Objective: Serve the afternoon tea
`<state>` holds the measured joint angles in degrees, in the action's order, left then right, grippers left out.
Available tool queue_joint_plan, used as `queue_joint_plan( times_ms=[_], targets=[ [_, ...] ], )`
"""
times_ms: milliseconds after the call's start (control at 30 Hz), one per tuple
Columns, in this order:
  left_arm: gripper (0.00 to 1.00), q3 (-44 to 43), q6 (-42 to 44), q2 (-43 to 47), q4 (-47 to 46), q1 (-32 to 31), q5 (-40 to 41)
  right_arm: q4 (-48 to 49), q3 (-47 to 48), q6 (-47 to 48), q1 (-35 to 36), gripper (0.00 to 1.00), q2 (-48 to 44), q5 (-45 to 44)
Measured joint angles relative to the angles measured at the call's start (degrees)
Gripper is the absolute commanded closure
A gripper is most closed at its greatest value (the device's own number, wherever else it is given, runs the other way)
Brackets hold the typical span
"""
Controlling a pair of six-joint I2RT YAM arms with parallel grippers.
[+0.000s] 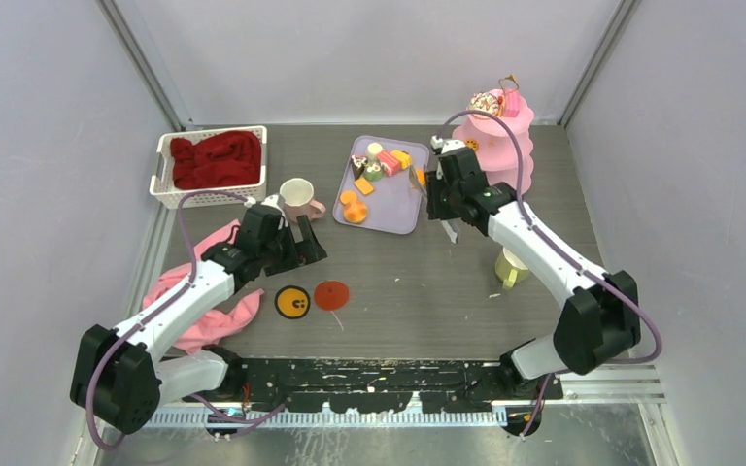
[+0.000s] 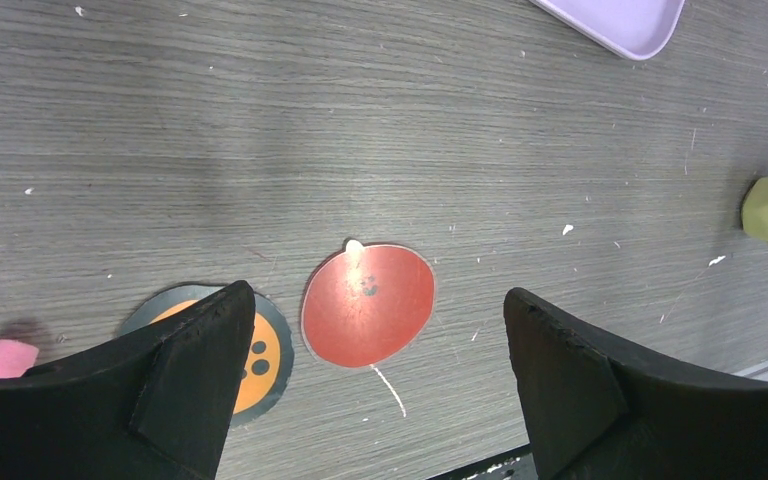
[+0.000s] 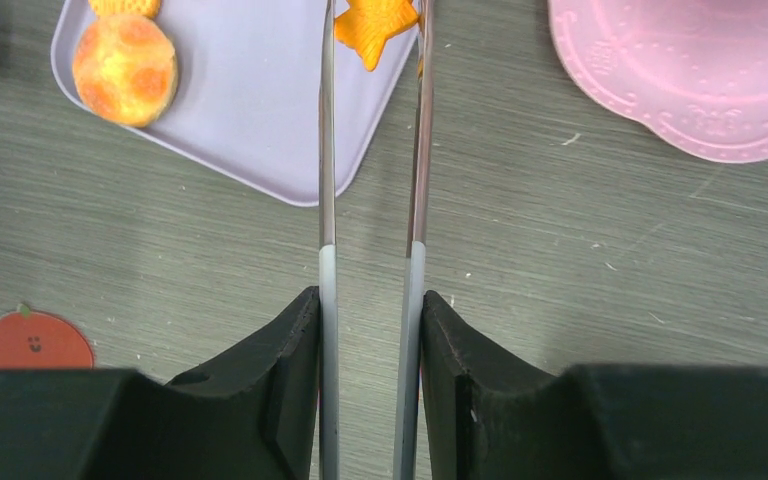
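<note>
A lavender tray (image 1: 395, 212) holds several small toy cakes and fruit pieces, among them a round orange cake (image 3: 125, 65). My right gripper (image 3: 370, 300) is shut on long metal tweezers (image 3: 326, 150), over the tray's right edge (image 3: 260, 175). An orange star piece (image 3: 375, 25) sits between the tweezer arms at the top of the right wrist view; the tips are out of frame. The pink tiered stand (image 1: 500, 146) is just to the right. My left gripper (image 2: 377, 292) hangs open and empty above a red coaster (image 2: 360, 320). A cream mug (image 1: 296, 194) stands behind it.
A white basket (image 1: 165, 170) with a red cloth is at the back left. A pink cloth (image 1: 204, 316) lies under the left arm. An orange-and-black coaster (image 1: 292, 302) sits beside the red one. A yellowish mug (image 1: 512, 267) stands under the right arm.
</note>
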<state>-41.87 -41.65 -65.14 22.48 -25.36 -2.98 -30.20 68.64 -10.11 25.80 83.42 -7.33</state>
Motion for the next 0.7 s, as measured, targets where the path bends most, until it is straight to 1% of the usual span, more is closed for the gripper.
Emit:
queue_joint_plan(
  times_ms=[200,333,533,700],
  targets=[
    [0.06,0.0,0.0,0.0,0.0,0.0,-0.5,-0.8,-1.6,-0.6,-3.5,0.80,-6.4,-0.3],
    [0.06,0.0,0.0,-0.1,0.0,0.0,-0.6,-0.9,-3.2,-0.8,-8.5,0.79,-9.6,0.0],
    [0.06,0.0,0.0,-0.1,-0.1,0.0,-0.9,-1.7,-4.7,-0.8,-16.6,0.79,-10.5,0.6],
    [0.07,0.0,-0.4,-0.1,-0.8,0.0,-1.8,-1.7,-4.9,-0.8,-19.8,0.79,-10.6,1.1]
  ],
)
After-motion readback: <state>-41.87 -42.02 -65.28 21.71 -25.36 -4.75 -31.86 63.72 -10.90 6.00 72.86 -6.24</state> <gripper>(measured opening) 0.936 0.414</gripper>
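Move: I hold the tongs in my right hand, with the star biscuit in their tips. The cake stand is about 14 cm ahead of that hand and 13 cm to its right, its middle some 3 cm lower. The purple tray lies roughly 11 cm ahead and 12 cm left; the green mug is about 10 cm back and 20 cm right. From my left hand the stand is about 23 cm ahead and 40 cm right. I swing my right hand about 13 cm to the right, away from the tray and towards the cake stand, climbing some 3 cm at the outset and then travelling nearly level. On the way I turn the wrist about 20 degrees clockwise, keeping my grip on the tongs so that they go on pinching the star biscuit. ##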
